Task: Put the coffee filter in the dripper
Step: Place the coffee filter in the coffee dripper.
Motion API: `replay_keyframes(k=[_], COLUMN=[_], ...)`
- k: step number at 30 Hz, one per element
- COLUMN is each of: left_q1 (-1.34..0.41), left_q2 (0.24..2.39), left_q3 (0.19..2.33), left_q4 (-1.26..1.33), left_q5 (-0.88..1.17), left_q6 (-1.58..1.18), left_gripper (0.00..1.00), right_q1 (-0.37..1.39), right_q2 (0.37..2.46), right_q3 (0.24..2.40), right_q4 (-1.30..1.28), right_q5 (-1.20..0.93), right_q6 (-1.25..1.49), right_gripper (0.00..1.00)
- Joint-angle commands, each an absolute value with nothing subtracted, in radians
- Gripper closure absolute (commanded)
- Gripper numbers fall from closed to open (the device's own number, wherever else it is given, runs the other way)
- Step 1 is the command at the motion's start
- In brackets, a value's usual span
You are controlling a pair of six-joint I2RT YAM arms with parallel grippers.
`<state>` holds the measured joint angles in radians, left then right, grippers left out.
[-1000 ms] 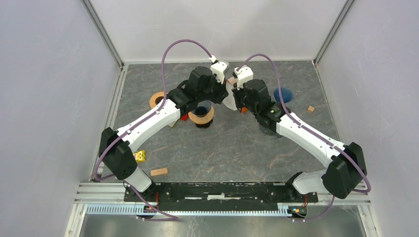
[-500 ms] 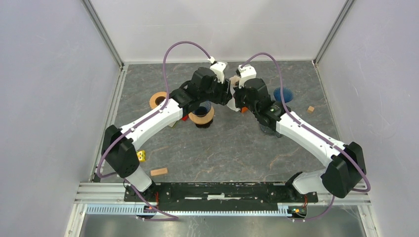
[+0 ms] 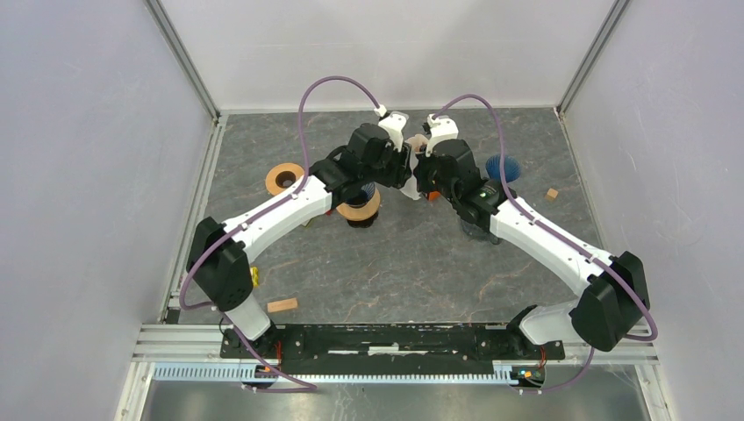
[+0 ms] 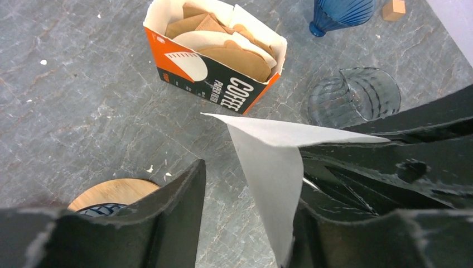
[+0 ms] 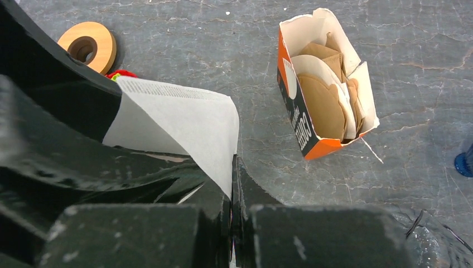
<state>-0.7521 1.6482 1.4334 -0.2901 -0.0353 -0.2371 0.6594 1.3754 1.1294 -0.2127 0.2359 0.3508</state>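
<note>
A white coffee filter (image 5: 184, 123) hangs pinched in my right gripper (image 5: 233, 184), which is shut on its edge. My left gripper (image 4: 245, 223) is open around the same filter (image 4: 268, 162), which lies close to its right finger (image 4: 334, 234). From above, both grippers meet at the table's far middle, left gripper (image 3: 405, 171) facing right gripper (image 3: 419, 175), with the filter (image 3: 411, 190) between them. A clear glass dripper (image 4: 354, 97) lies on the table to the right, partly under the right arm (image 3: 478, 230). A blue dripper (image 3: 503, 167) stands farther right.
An orange box of coffee filters (image 4: 215, 56) stands open just beyond the grippers. A wooden ring holding a dark blue ribbed piece (image 3: 358, 206) sits under the left arm, and a bare wooden ring (image 3: 281, 178) lies to its left. Small wooden blocks (image 3: 282, 305) (image 3: 551, 194) lie about.
My left gripper has opened from nearly shut and moved down a little, still beside the right gripper. The filter, spread wide a second ago, now shows only as a narrow strip between them.
</note>
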Motion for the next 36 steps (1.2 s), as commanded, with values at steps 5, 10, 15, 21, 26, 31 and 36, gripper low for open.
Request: replay_keyframes(k=[5,10,15,21,26,31,36], left_q1=[-0.769,-0.769,-0.767,-0.762,-0.758,-0.753,-0.749], left_q2=[1.658,1.637,1.625,1.617,1.607,1.594,1.575], left_q3=[1.467,1.476,1.469,1.465,1.466,1.446,1.419], left_q4=[-0.258,-0.256,-0.257,-0.252,-0.252,-0.249,-0.238], left_q5=[-0.08,-0.084,-0.102,-0.113,-0.112,-0.093,-0.06], left_q6=[-0.176,-0.146,-0.138,-0.132,-0.131,-0.128,-0.125], left_gripper=[0.69,0.7,0.62,0.55,0.56,0.7,0.83], right_q1=[0.664,0.664,0.664,0.664,0.664,0.664,0.664], right_q2=[1.347,1.332,1.332,1.329,1.327,1.323,1.322], right_q3=[1.154,1.124,1.117,1.113,1.103,1.097,1.095], right_q4=[-0.191,-0.163,-0.146,-0.145,-0.14,-0.137,-0.132], right_q5=[0.258,0.27,0.236,0.219,0.224,0.235,0.237], right_q6=[0.346,0.306,0.273,0.248,0.231,0.22,0.209], right_gripper=[1.0,1.0,1.0,1.0,1.0,1.0,1.0])
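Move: The held paper filter's middle lies about 2 cm right of the left hand point, level with it; from the right hand, it is 3 cm left and 1 cm ahead. From the left hand, the dripper on its stand is some 11 cm left, 3 cm ahead and 12 below; the filter box 12 cm ahead, 7 right, 16 below; the glass jug 18 cm right, straight across, 16 below. Left hand dips about 1 cm, rises back drifting left, fingers narrowing around the filter's wall; right keeps its pinch. ##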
